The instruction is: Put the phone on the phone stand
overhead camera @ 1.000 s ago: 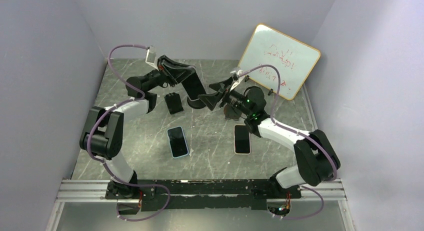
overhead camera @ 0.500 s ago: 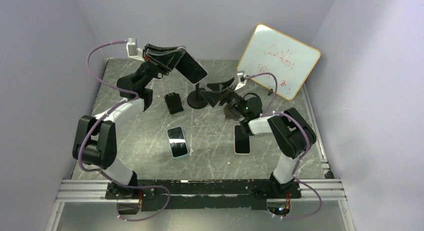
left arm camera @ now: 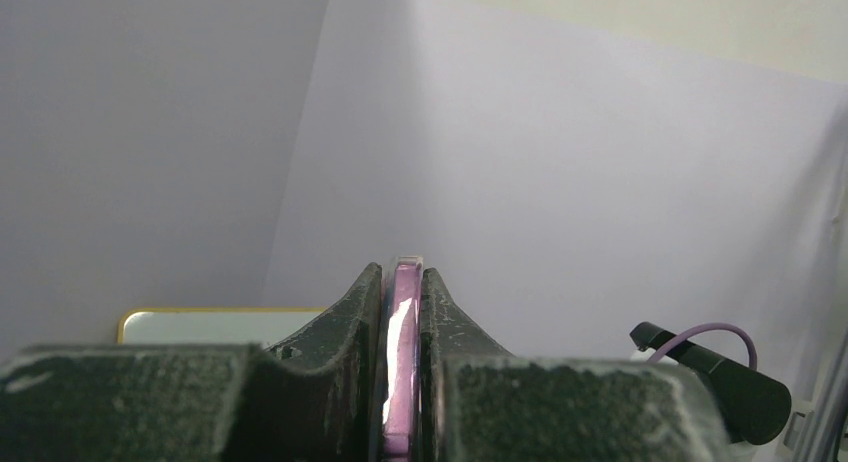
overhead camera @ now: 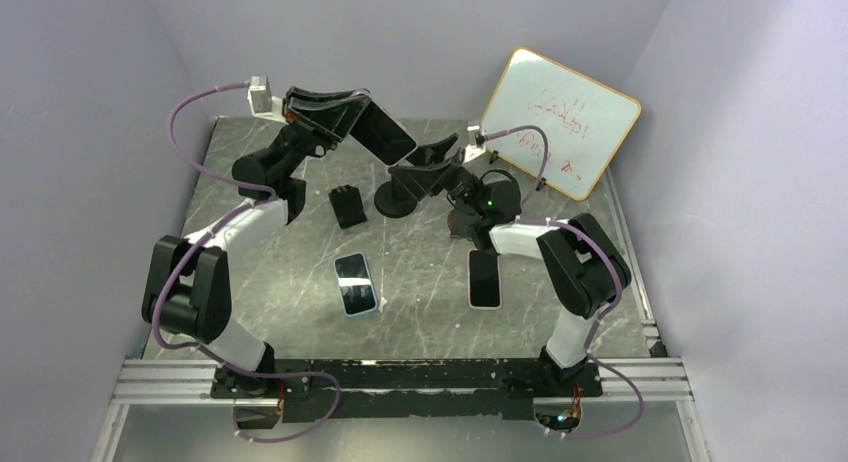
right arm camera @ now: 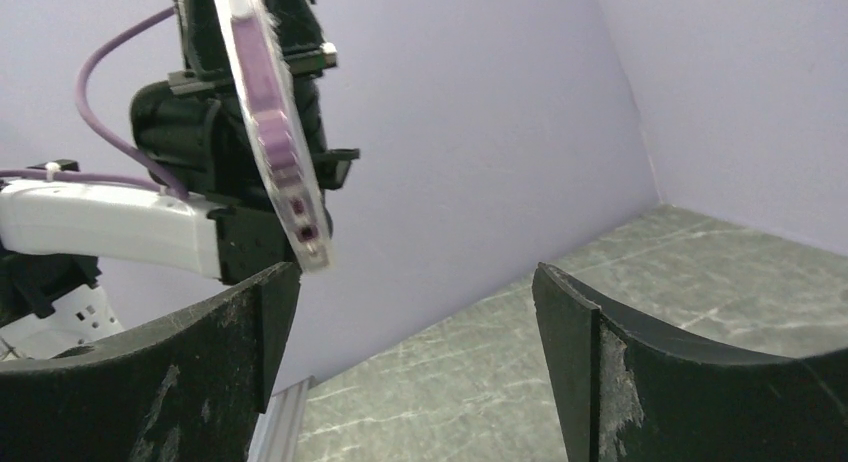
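A phone (overhead camera: pixel 390 137) with a dark screen and a purple clear case hangs in the air above the back of the table, with my left gripper (overhead camera: pixel 355 112) shut on it. The left wrist view shows its purple edge (left arm camera: pixel 403 362) pinched between both fingers (left arm camera: pixel 352 322). The black phone stand (overhead camera: pixel 395 202) has its round base on the table just below the phone. My right gripper (overhead camera: pixel 420 164) is open above that base, hiding the stand's top. In the right wrist view the phone (right arm camera: pixel 275 132) hangs above the left finger (right arm camera: pixel 265 322) of the right gripper (right arm camera: pixel 415 312), which holds nothing.
A blue-cased phone (overhead camera: pixel 355 283) and a pale-cased phone (overhead camera: pixel 484 278) lie flat mid-table. A small black block (overhead camera: pixel 346 205) sits left of the stand. A whiteboard (overhead camera: pixel 558 122) leans on the back right wall. Walls enclose the table on three sides.
My left gripper has lifted the phone, already held in the air, further up and back, then held still. My right gripper has risen a little, over the stand's base, staying open.
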Controlling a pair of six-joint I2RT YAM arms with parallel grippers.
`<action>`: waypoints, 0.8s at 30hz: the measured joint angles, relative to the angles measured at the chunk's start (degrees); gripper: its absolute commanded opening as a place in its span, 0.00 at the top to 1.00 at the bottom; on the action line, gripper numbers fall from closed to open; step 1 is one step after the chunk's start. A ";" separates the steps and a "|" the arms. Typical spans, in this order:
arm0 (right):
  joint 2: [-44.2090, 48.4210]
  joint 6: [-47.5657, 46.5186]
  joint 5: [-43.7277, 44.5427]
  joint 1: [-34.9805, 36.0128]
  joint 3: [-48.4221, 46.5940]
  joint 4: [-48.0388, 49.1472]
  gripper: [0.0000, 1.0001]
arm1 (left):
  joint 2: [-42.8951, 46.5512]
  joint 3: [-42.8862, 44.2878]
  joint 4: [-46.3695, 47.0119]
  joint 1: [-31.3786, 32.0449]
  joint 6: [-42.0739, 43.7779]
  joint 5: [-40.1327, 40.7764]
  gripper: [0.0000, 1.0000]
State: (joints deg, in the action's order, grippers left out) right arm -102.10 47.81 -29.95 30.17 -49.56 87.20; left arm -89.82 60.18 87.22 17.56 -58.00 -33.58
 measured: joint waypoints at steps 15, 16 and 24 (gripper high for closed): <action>-4.68 4.17 -3.74 2.75 -14.01 0.35 1.00 | -0.66 0.00 -0.02 1.11 0.92 0.46 0.95; -5.25 5.16 -4.90 2.86 -14.80 0.42 1.00 | -1.01 0.00 -0.09 0.81 1.09 1.33 0.89; -6.69 11.52 -12.48 -0.98 -17.31 0.28 1.00 | -2.19 -0.24 0.04 -1.18 -0.74 -3.02 0.14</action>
State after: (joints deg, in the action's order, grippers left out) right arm -108.79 59.33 -42.44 29.19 -66.87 87.48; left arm -92.01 59.94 87.26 16.38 -58.74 -36.60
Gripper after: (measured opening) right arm 0.101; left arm 0.772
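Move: The phone is held up high by the left hand at its upper-left end, its middle about 5 cm right of and 5 cm below that hand, 1 cm farther out. From the open right hand the phone's middle lies some 8 cm left, 10 cm up and 1 cm ahead. The round-based stand is about 18 cm ahead, 7 cm left and 26 cm below the right hand; the left black stand is 15 cm ahead, 20 cm left, 28 cm below. The right hand's open fingers rise about 5 cm and reach some 4 cm left to the phone's free lower-right end, then pinch it, the hand turning roughly 15 degrees counter-clockwise. The left hand keeps its hold nearly in place until that grip is shut, then opens wide and sinks slightly, while the right begins to ease back to its right. ##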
